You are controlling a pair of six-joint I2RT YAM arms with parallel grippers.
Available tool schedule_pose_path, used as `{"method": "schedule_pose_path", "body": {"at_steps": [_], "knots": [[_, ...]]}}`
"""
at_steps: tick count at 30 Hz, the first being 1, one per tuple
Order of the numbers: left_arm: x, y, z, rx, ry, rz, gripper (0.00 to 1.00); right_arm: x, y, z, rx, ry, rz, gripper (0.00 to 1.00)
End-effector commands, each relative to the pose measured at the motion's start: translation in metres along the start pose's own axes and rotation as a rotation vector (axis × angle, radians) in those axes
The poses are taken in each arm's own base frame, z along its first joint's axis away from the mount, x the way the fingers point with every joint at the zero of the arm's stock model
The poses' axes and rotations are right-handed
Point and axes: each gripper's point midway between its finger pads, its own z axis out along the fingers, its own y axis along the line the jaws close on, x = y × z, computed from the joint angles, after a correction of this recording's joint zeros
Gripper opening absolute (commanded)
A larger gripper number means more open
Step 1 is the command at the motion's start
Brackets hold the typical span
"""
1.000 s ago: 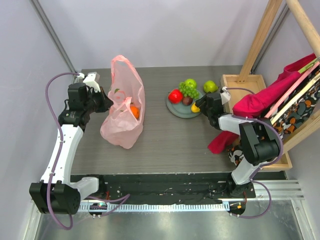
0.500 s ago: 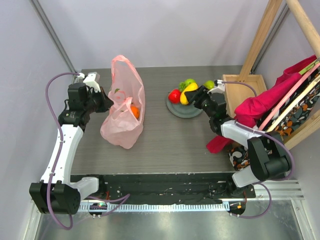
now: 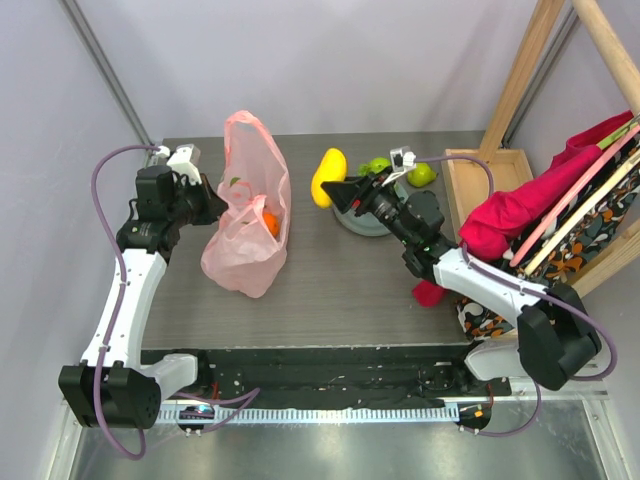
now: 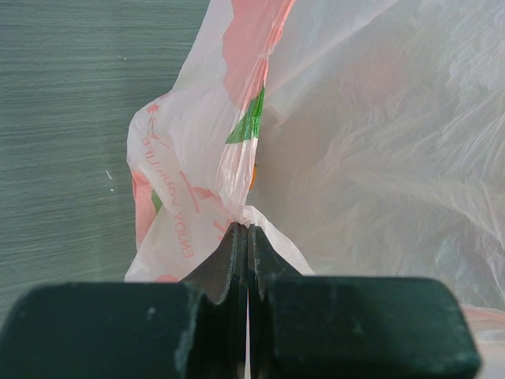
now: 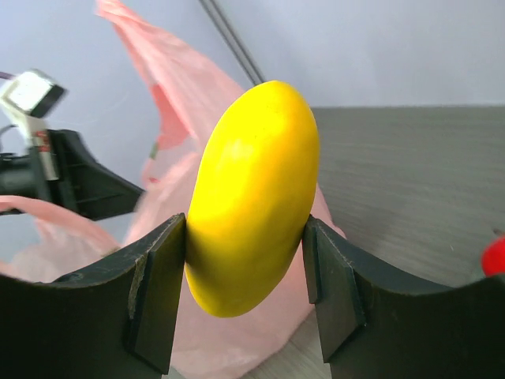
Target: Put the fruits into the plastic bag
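Note:
The pink plastic bag stands at the left of the table with an orange showing through its wall. My left gripper is shut on the bag's left rim; in the left wrist view the film bunches at the closed fingertips. My right gripper is shut on a yellow mango, held in the air between the plate and the bag. The right wrist view has the mango between both pads, the bag behind it. Green fruits sit on and by the grey plate, partly hidden by my arm.
A wooden box stands at the back right beside a slanted wooden frame. A red cloth and patterned fabric hang over the right edge. A red shape shows at the right wrist view's edge.
My right gripper has lifted the yellow mango off the plate and carried it left toward the bag. The left arm and the bag have not moved.

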Motion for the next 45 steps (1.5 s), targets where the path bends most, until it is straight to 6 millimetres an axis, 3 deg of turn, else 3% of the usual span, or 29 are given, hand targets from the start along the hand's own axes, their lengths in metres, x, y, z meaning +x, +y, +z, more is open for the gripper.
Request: {"method": "schedule_pose_path", "body": {"at_steps": [1, 3, 4, 6, 7, 8, 9, 10, 12, 13, 15, 16, 18, 22, 28, 30, 35, 38, 42, 45], "knots": [[-0.009, -0.006, -0.004, 0.033, -0.042, 0.007, 0.00, -0.074, 0.081, -0.003, -0.180, -0.195, -0.127, 0.01], [-0.011, -0.008, -0.004, 0.036, -0.045, 0.007, 0.00, -0.068, 0.096, -0.002, -0.200, -0.166, -0.138, 0.01], [-0.010, -0.008, -0.004, 0.037, -0.043, 0.009, 0.00, -0.075, 0.110, 0.001, -0.228, -0.170, -0.146, 0.01], [-0.009, -0.008, -0.004, 0.040, -0.041, 0.005, 0.00, -0.055, 0.116, 0.013, -0.236, -0.089, -0.162, 0.01], [-0.009, -0.007, -0.004, 0.037, -0.042, 0.005, 0.00, -0.063, 0.128, 0.020, -0.258, -0.091, -0.171, 0.01], [-0.010, -0.008, -0.004, 0.039, -0.043, 0.005, 0.00, -0.034, 0.118, 0.032, -0.230, 0.005, -0.188, 0.01], [-0.010, -0.008, -0.004, 0.040, -0.043, 0.006, 0.00, -0.023, 0.125, 0.037, -0.239, 0.043, -0.195, 0.01], [-0.010, -0.008, -0.004, 0.039, -0.044, 0.006, 0.00, -0.029, 0.134, 0.047, -0.246, 0.046, -0.209, 0.01], [-0.010, -0.007, -0.005, 0.037, -0.047, 0.006, 0.00, 0.011, 0.119, 0.063, -0.179, 0.176, -0.241, 0.01], [-0.011, -0.007, -0.005, 0.034, -0.049, 0.008, 0.00, 0.009, 0.130, 0.069, -0.181, 0.183, -0.248, 0.01], [-0.011, -0.007, -0.005, 0.034, -0.050, 0.009, 0.00, 0.041, 0.113, 0.077, -0.114, 0.284, -0.284, 0.01], [-0.010, -0.007, -0.004, 0.035, -0.047, 0.008, 0.00, 0.041, 0.124, 0.081, -0.114, 0.287, -0.295, 0.01], [-0.010, -0.007, -0.004, 0.035, -0.046, 0.009, 0.00, 0.055, 0.105, 0.084, -0.013, 0.327, -0.336, 0.01], [-0.009, -0.007, -0.004, 0.035, -0.044, 0.007, 0.00, 0.065, 0.096, 0.090, 0.061, 0.377, -0.358, 0.01], [-0.009, -0.007, -0.003, 0.036, -0.041, 0.006, 0.00, 0.116, 0.062, 0.094, 0.205, 0.588, -0.393, 0.01], [-0.009, -0.006, -0.002, 0.034, -0.040, 0.005, 0.00, 0.120, 0.060, 0.099, 0.224, 0.606, -0.389, 0.01], [-0.005, -0.005, 0.003, 0.037, -0.025, -0.013, 0.00, 0.163, 0.040, 0.097, 0.267, 0.729, -0.379, 0.01], [-0.003, -0.004, 0.006, 0.038, -0.016, -0.021, 0.00, 0.179, 0.031, 0.097, 0.288, 0.773, -0.385, 0.01], [-0.001, -0.002, 0.008, 0.026, -0.010, -0.026, 0.00, 0.220, 0.006, 0.091, 0.330, 0.853, -0.390, 0.01], [0.001, 0.000, 0.009, 0.021, -0.003, -0.032, 0.00, 0.236, -0.004, 0.088, 0.348, 0.886, -0.383, 0.01]]}}
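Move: The bag's open mouth, where the right hand is taking the held mango, lies some 18 cm to its left, about 4 cm ahead and 10 cm lower. The orange already in the bag is roughly 5 cm ahead, 18 cm left and 23 cm down. The plate sits about 13 cm ahead, 12 cm to the right and 28 cm below, with the red fruit 15 cm ahead and 7 cm right. From the left hand, the mouth is about 6 cm ahead, 7 cm right and 5 cm below. Up and left in an arc, drawing back slightly, the right hand climbs about 11 cm with the mango, then sinks nearly 30 cm into the bag, ending some 17 cm farther left. On the way down its fingers swing over to point steeply down, keeping their grip. The left hand keeps pinching the bag's rim, almost still. ##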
